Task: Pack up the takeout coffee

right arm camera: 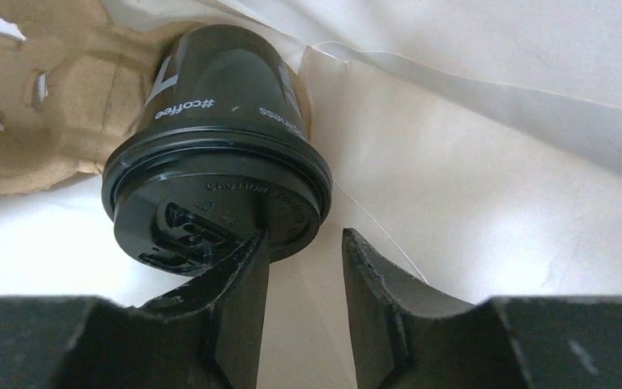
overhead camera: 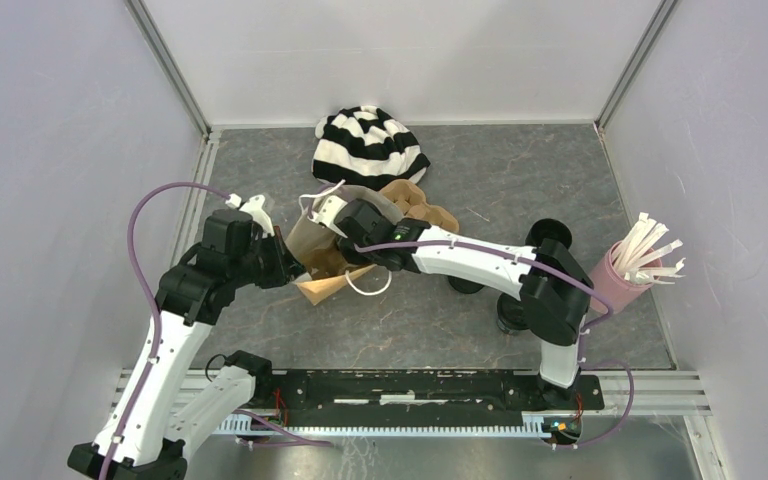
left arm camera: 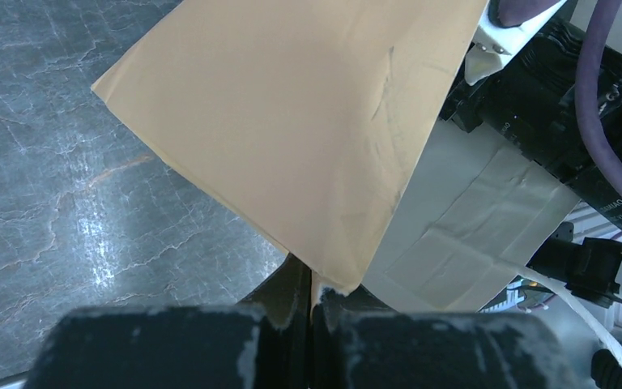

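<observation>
A brown paper bag [overhead camera: 322, 262] stands upright mid-table, its mouth open upward. My left gripper [left arm camera: 316, 288] is shut on a corner of the bag [left arm camera: 291, 121]. My right gripper [right arm camera: 304, 243] reaches inside the bag, jaws apart with nothing between them. One black takeout coffee cup [right arm camera: 219, 121] with its flat lid lies tilted in there, just left of the gap; the left finger [right arm camera: 243, 275] overlaps the lid's rim. Beside that cup is a brown cardboard carrier [right arm camera: 48, 105]. Two more black cups [overhead camera: 550, 233] [overhead camera: 511, 318] stand near the right arm.
A black-and-white striped hat [overhead camera: 370, 145] lies behind the bag. Another cardboard carrier [overhead camera: 418, 205] lies outside the bag, behind it to the right. A pink cup with white sticks [overhead camera: 618, 278] stands at the right. White walls enclose the table on three sides.
</observation>
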You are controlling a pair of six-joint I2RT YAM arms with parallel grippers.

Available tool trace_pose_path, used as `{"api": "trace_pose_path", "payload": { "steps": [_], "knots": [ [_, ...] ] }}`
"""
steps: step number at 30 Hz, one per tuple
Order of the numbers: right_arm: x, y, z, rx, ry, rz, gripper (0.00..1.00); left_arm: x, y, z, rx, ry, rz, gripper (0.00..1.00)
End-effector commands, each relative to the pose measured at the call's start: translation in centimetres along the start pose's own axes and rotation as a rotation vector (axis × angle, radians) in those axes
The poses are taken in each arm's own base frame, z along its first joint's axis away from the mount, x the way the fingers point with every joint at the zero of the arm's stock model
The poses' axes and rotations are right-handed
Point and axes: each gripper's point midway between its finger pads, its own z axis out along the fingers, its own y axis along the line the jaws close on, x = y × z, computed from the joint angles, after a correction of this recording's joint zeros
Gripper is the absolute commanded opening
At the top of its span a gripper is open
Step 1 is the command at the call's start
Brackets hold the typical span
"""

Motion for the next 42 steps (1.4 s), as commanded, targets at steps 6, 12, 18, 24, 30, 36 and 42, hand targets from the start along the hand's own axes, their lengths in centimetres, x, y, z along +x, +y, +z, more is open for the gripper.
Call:
{"api": "trace_pose_path", "payload": {
  "steps": [6, 12, 18, 24, 30, 36, 42],
  "knots": [
    [-1.9, -0.4, -4.3, -0.072, -0.054, 0.004, 0.53, -2.3, 0.5, 0.8, -0.02, -0.094, 0.126, 0.02],
    [-1.5, 0.7, -5.3, -0.089, -0.066, 0.002, 0.67, -5.8, 0.0, 1.5, 0.023, -0.315, 0.208, 0.02],
    [-2.2, 0.4, -6.0, -0.081, -0.096, 0.016, 0.79, -5.6, 0.2, 2.0, 0.017, -0.304, 0.227, 0.02],
    [-2.7, -0.7, -5.8, -0.007, -0.105, 0.095, 0.87, -4.8, -0.6, 2.2, 0.066, -0.258, 0.206, 0.02],
    [-3.7, -0.9, -7.1, -0.031, -0.195, 0.137, 0.88, -4.4, -0.6, 1.9, 0.061, -0.236, 0.182, 0.02],
    [-2.6, -1.4, -7.9, -0.012, -0.205, 0.16, 0.87, -4.8, 0.1, 1.7, 0.0, -0.217, 0.157, 0.02],
    [-3.2, -1.0, -5.8, 0.017, -0.232, 0.25, 0.93, -4.2, -0.6, 1.6, 0.052, -0.207, 0.155, 0.02]
  ]
}}
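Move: The right hand is inside the bag, half open; the lidded coffee cup in its carrier lies about 4 cm ahead, 4 cm left and slightly below it. The carrier's empty hollow sits some 6 cm left of the cup and 2 cm nearer. A second carrier stands outside, about 9 cm ahead, 12 cm right and 10 cm down. From the left hand, already pinching the bag's rim, the cup is about 6 cm ahead, 10 cm right and 12 cm lower. The right fingertip comes free of the cup's lid as that hand backs off and rises about 5 cm, opening nearly wide, then rolls its left side up some 10 degrees, still within the bag's mouth. Keeping its pinch on the rim, the left hand carries that edge about 4 cm forward, fingers tipping up some 15 degrees, then all but stays there. ##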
